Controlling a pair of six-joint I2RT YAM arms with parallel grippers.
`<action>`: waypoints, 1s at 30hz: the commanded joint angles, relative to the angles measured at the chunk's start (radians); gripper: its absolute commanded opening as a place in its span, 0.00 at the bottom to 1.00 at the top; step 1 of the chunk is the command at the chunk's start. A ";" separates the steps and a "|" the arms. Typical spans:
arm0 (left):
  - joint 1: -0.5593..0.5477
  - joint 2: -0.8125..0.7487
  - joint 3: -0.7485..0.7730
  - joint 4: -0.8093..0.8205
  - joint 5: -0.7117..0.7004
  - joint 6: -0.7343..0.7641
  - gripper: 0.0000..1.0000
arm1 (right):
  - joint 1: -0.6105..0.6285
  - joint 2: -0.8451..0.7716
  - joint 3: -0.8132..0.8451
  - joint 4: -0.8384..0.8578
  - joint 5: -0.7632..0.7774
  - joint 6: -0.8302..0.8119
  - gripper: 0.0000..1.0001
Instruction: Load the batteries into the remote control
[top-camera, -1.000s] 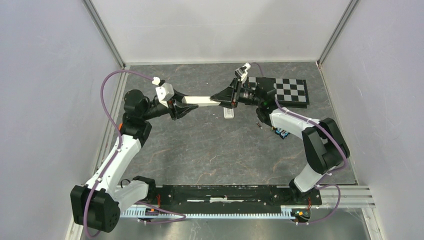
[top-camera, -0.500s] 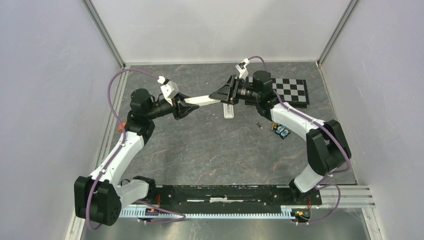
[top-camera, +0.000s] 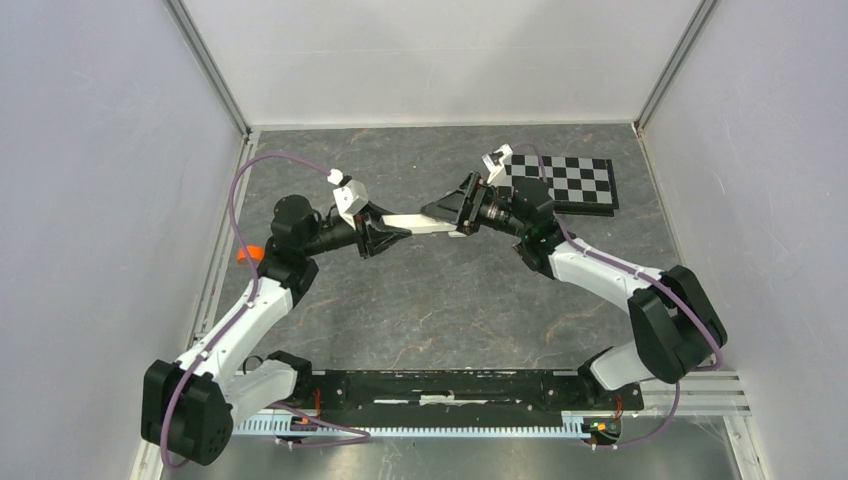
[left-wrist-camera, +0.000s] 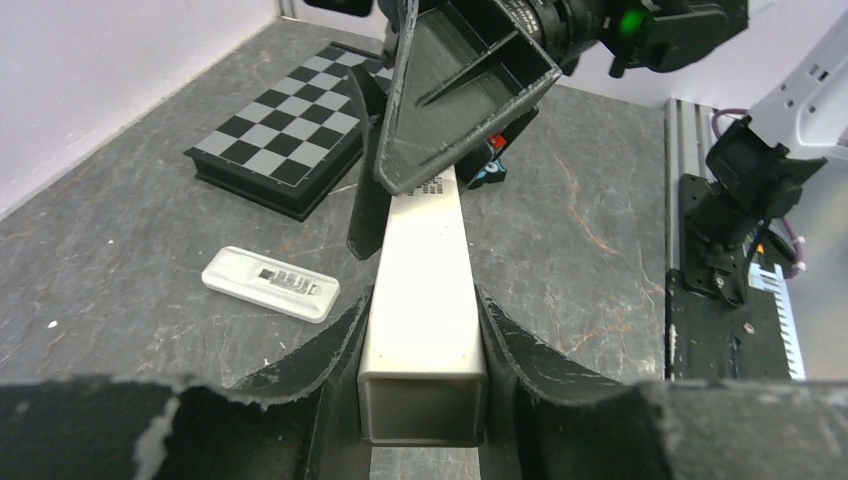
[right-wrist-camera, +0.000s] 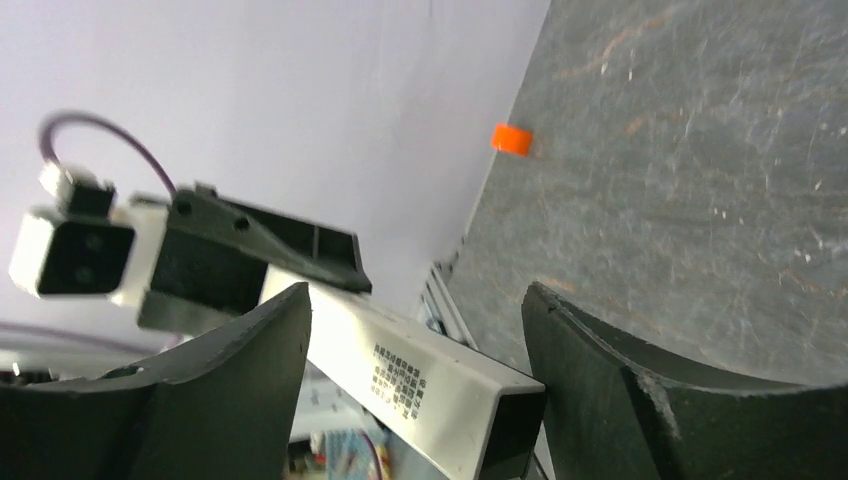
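Note:
My left gripper (left-wrist-camera: 423, 300) is shut on a long plain white bar (left-wrist-camera: 425, 290), which it holds level above the table. The bar's far end, with small black print, lies between the spread fingers of my right gripper (right-wrist-camera: 415, 300), close to one finger and apart from the other. From above, the left gripper (top-camera: 400, 228) and right gripper (top-camera: 440, 212) meet at the bar (top-camera: 420, 223) over the table's middle. The remote control (left-wrist-camera: 270, 283), a white rounded handset, lies flat on the table left of the bar. A red-and-blue bit of the batteries (left-wrist-camera: 495, 168) shows behind the right gripper.
A black-and-white checkerboard (top-camera: 565, 183) lies at the back right. A small orange piece (top-camera: 250, 253) sits by the left wall. A black rail (top-camera: 450, 385) runs along the near edge between the arm bases. Grey walls close in on three sides.
The right gripper's jaws have spread apart around the bar's end. Both arms and the bar have shifted a little toward the near side.

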 joint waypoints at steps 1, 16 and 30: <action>-0.002 -0.029 -0.030 0.181 -0.146 -0.065 0.02 | 0.023 -0.046 0.035 0.098 0.223 0.154 0.81; -0.002 -0.050 -0.019 0.207 -0.356 -0.001 0.02 | 0.063 -0.016 0.208 -0.179 0.454 0.206 0.83; 0.000 -0.113 0.003 0.126 -0.377 0.052 0.02 | 0.041 -0.063 0.222 -0.289 0.557 0.093 0.85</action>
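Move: The white box sticks out of the left hand's closed fingers, its middle about 6 cm to their right, 1 cm ahead and level. Its free end is by the right hand's already open fingers, the middle some 5 cm left, 2 cm back and 1 cm below. The remote lies on the table roughly 15 cm ahead, 11 cm right and 25 cm below the left hand; the chessboard about 21 cm ahead, 27 cm right and 24 cm below the right hand. The white box stays pinched by one end in the left hand, which carries it forward and up, then more to the left, about 4 cm each way, swinging it some 20 degrees counter-clockwise. The right hand, fingers staying wide, draws off its free end: forward about 7 cm, up and somewhat right, turning roughly 30 degrees clockwise. ##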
